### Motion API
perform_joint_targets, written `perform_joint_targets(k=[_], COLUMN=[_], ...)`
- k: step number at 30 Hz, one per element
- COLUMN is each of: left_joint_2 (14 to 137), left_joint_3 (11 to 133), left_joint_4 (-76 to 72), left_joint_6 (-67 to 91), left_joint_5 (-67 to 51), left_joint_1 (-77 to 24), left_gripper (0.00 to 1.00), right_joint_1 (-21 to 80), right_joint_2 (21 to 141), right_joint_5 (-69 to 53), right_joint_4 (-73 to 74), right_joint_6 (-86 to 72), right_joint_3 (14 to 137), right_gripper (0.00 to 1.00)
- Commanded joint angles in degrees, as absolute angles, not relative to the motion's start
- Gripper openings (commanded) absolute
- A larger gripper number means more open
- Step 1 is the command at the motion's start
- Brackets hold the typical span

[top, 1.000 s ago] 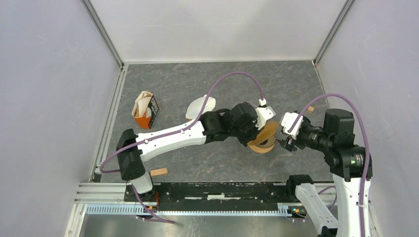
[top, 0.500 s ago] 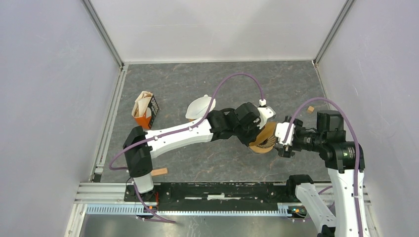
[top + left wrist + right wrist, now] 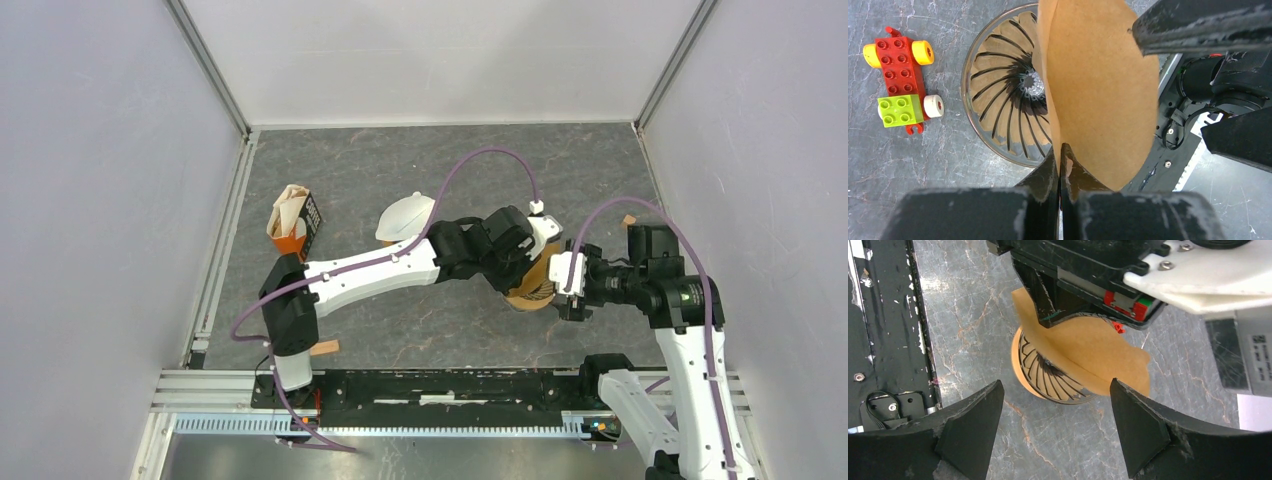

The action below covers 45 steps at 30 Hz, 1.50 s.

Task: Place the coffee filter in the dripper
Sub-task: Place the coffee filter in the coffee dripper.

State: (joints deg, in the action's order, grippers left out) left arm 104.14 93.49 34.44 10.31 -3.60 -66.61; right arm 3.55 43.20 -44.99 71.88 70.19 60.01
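The coffee filter [image 3: 1098,85], a folded brown paper cone, stands on edge over the dripper [image 3: 998,100], a clear ribbed cone on the table. My left gripper [image 3: 1060,150] is shut on the filter's upper edge. In the right wrist view the filter [image 3: 1093,355] leans across the dripper [image 3: 1043,375] under the left gripper's black fingers [image 3: 1043,305]. My right gripper [image 3: 1055,385] is open, its fingertips well above the dripper's rim and empty. From above, the right gripper [image 3: 562,295] sits just right of the dripper [image 3: 525,297].
A red, green and yellow toy brick car [image 3: 898,80] lies beside the dripper. An orange filter box [image 3: 295,222] and a white cone-shaped piece [image 3: 405,215] stand further left. Small wooden blocks lie at the front [image 3: 322,348] and right [image 3: 628,221]. Walls enclose the table.
My right gripper has moved left, close to the dripper, and opened wider. The left arm has shifted slightly right, keeping the filter over the dripper.
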Motion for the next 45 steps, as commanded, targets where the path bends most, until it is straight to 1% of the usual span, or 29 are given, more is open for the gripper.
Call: perform_joint_targets(k=[1, 13, 15, 24, 26, 33, 41, 45], left_joint_2=[105.0, 106.4, 106.4, 105.6, 105.4, 104.7, 102.7, 102.3], left_joint_3=[96.5, 97.9, 97.9, 96.6, 96.6, 96.8, 95.7, 95.4], left_joint_4=[34.8, 35.3, 35.2, 34.4, 34.4, 34.0, 32.6, 32.4], left_joint_6=[12.8, 13.0, 13.1, 12.5, 12.2, 11.4, 10.3, 10.0], left_joint_5=[-5.2, -5.7, -5.7, -4.6, -4.3, -3.3, -2.6, -2.7], left_joint_1=[-66.5, -66.5, -66.4, -66.4, -66.3, -65.8, -64.7, -64.7], left_gripper=[0.03, 0.03, 0.05, 0.22, 0.24, 0.34, 0.55, 0.63], right_joint_1=[3.9, 5.4, 5.6, 5.9, 5.9, 5.8, 5.9, 5.9], right_joint_2=[43.0, 43.9, 43.8, 43.0, 42.8, 42.0, 41.0, 40.9], right_joint_5=[-45.1, -45.6, -45.0, -45.1, -44.9, -44.4, -45.4, -44.8], right_joint_4=[72.1, 72.0, 71.7, 70.3, 69.9, 67.9, 65.3, 65.0], right_joint_6=[72.7, 74.2, 74.2, 73.6, 73.5, 71.8, 68.6, 68.3], right_joint_3=[58.5, 54.1, 53.2, 49.9, 49.2, 47.6, 46.4, 46.3], right_gripper=[0.85, 0.84, 0.84, 0.84, 0.84, 0.84, 0.83, 0.83])
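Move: The coffee filter, still pinched by the left hand, spreads about 5 cm to the left of the open right hand, some 3 cm ahead and 7 cm below it. The dripper it is meant for is roughly 3 cm ahead, 3 cm to the right and 8 cm below the left hand, and 2 cm ahead, 6 cm left and 14 cm below the right. From the left hand the toy car stands about 14 cm ahead, 3 cm left and 15 cm below. The filter is held over the dripper by the left hand, which barely shifts before its fingers open from shut to over half wide, then eases forward about 2 cm. Meanwhile the right hand, fingers kept wide open, sinks about 7 cm to the filter, tipping slightly downward, and brings one finger in between its sheets. ##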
